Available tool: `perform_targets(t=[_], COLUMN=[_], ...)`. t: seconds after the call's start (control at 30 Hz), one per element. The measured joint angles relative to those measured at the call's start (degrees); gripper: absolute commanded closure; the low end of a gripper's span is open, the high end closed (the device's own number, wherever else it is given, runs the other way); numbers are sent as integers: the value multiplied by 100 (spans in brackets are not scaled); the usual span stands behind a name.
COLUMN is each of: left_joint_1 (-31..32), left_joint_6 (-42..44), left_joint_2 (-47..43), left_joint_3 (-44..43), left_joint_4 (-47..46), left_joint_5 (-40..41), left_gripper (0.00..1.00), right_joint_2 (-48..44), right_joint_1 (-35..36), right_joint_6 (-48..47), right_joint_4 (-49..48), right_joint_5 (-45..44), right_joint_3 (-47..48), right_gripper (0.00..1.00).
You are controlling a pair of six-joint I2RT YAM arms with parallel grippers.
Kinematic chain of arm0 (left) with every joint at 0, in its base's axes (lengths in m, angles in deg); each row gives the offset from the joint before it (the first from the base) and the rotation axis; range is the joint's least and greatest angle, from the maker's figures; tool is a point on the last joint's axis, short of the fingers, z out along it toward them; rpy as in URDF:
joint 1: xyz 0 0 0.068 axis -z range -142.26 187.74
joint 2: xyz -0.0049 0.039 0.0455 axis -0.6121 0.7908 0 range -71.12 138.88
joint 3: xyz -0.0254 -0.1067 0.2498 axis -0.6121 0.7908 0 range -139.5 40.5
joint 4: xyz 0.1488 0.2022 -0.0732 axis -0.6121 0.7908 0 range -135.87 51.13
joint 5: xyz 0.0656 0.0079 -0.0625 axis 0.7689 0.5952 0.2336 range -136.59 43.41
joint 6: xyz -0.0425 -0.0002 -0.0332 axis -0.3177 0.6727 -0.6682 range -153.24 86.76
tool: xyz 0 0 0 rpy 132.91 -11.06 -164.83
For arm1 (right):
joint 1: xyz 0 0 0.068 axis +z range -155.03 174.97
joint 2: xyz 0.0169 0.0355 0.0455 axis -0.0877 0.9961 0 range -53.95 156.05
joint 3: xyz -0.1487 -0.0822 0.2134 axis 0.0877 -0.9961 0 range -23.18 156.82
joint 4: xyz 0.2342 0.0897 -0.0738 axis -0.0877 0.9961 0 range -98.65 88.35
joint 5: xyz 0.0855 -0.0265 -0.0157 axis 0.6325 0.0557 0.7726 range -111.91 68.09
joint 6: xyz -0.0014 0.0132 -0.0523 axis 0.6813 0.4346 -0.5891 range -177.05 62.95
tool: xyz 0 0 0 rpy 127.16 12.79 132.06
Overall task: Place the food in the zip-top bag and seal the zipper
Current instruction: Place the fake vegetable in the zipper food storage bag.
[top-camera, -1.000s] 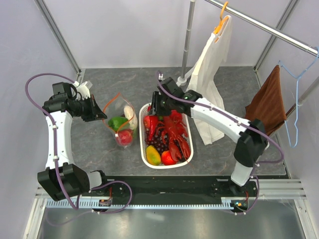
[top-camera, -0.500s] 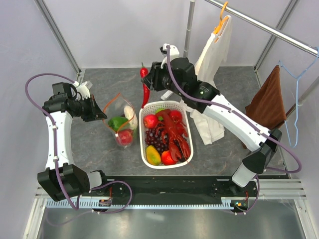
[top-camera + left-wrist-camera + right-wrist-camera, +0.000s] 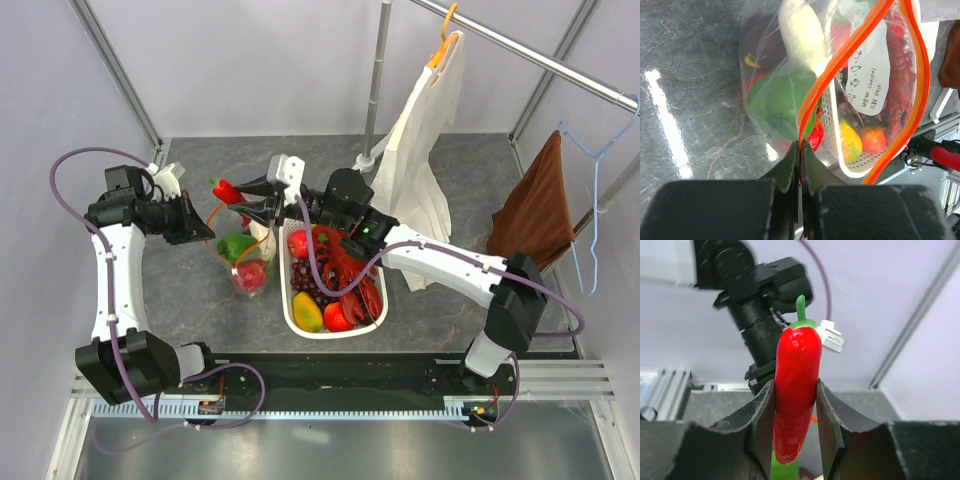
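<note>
The clear zip-top bag (image 3: 247,262) stands left of the basket with its mouth held open. My left gripper (image 3: 205,226) is shut on the orange-red zipper (image 3: 810,95) at the bag's left rim, and its jaws (image 3: 800,146) pinch the strip. A green pepper (image 3: 780,102), a white radish (image 3: 799,30) and a red fruit (image 3: 250,274) lie inside the bag. My right gripper (image 3: 245,195) is shut on a long red chili (image 3: 225,190), held in the air just above the bag's mouth. In the right wrist view the chili (image 3: 799,350) stands upright between the jaws (image 3: 795,385).
A white slotted basket (image 3: 300,320) right of the bag holds a red lobster (image 3: 355,272), grapes, red fruits and a yellow piece (image 3: 308,314). A white cloth (image 3: 425,150) hangs from a hanger behind it beside a metal pole (image 3: 376,80). A brown towel (image 3: 535,210) hangs at the right.
My right arm lifted the chili out of the basket, then swung it left and down to just over the bag's mouth. The left arm and bag stayed put.
</note>
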Motion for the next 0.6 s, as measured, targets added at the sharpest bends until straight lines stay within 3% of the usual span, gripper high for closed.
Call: perform_targets(t=[0.2, 0.4, 0.43, 0.5, 0.53, 0.6], left_joint_1=[0, 0, 0, 0, 0, 0], left_joint_6=[-2, -2, 0, 0, -2, 0], left_joint_2=[0, 0, 0, -2, -2, -9], left_joint_3=[0, 0, 0, 0, 0, 0], left_joint_4=[0, 0, 0, 0, 0, 0], left_joint_5=[0, 0, 0, 0, 0, 0], left_gripper=[98, 98, 98, 98, 98, 98], right_joint_2=[385, 813, 881, 990, 1040, 1095], right_joint_1=[-44, -96, -116, -162, -190, -234], right_joint_6=[-1471, -2592, -2761, -3034, -3185, -3521], right_joint_4=[-232, -55, 2, 120, 205, 372], right_joint_5=[1165, 1749, 1818, 1902, 1939, 1976], right_joint_3=[-44, -24, -13, 17, 44, 72], right_gripper=[100, 100, 90, 80, 65, 60])
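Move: The red pepper is already pinched in the right hand's fingers. The open mouth of the bag lies about 18 cm below that hand, some 4 cm to its left and 2 cm ahead. In the bag, the green pepper sits about 4 cm ahead, 7 cm left and 29 cm down; the basket's middle is about 13 cm right, 5 cm ahead, 36 cm down. From the left hand, gripping the rim, the mouth is about 6 cm right and 1 cm ahead. The red pepper is brought down towards the bag's open mouth, about 10 cm and gathering speed, as the right hand also drifts some 3.5 cm left with its grip unchanged. On the way the wrist rolls about 30 degrees, its forward side rising, and the fingertips dip towards level and swing slightly back. The left hand stays put, still pinching the orange-edged rim. ##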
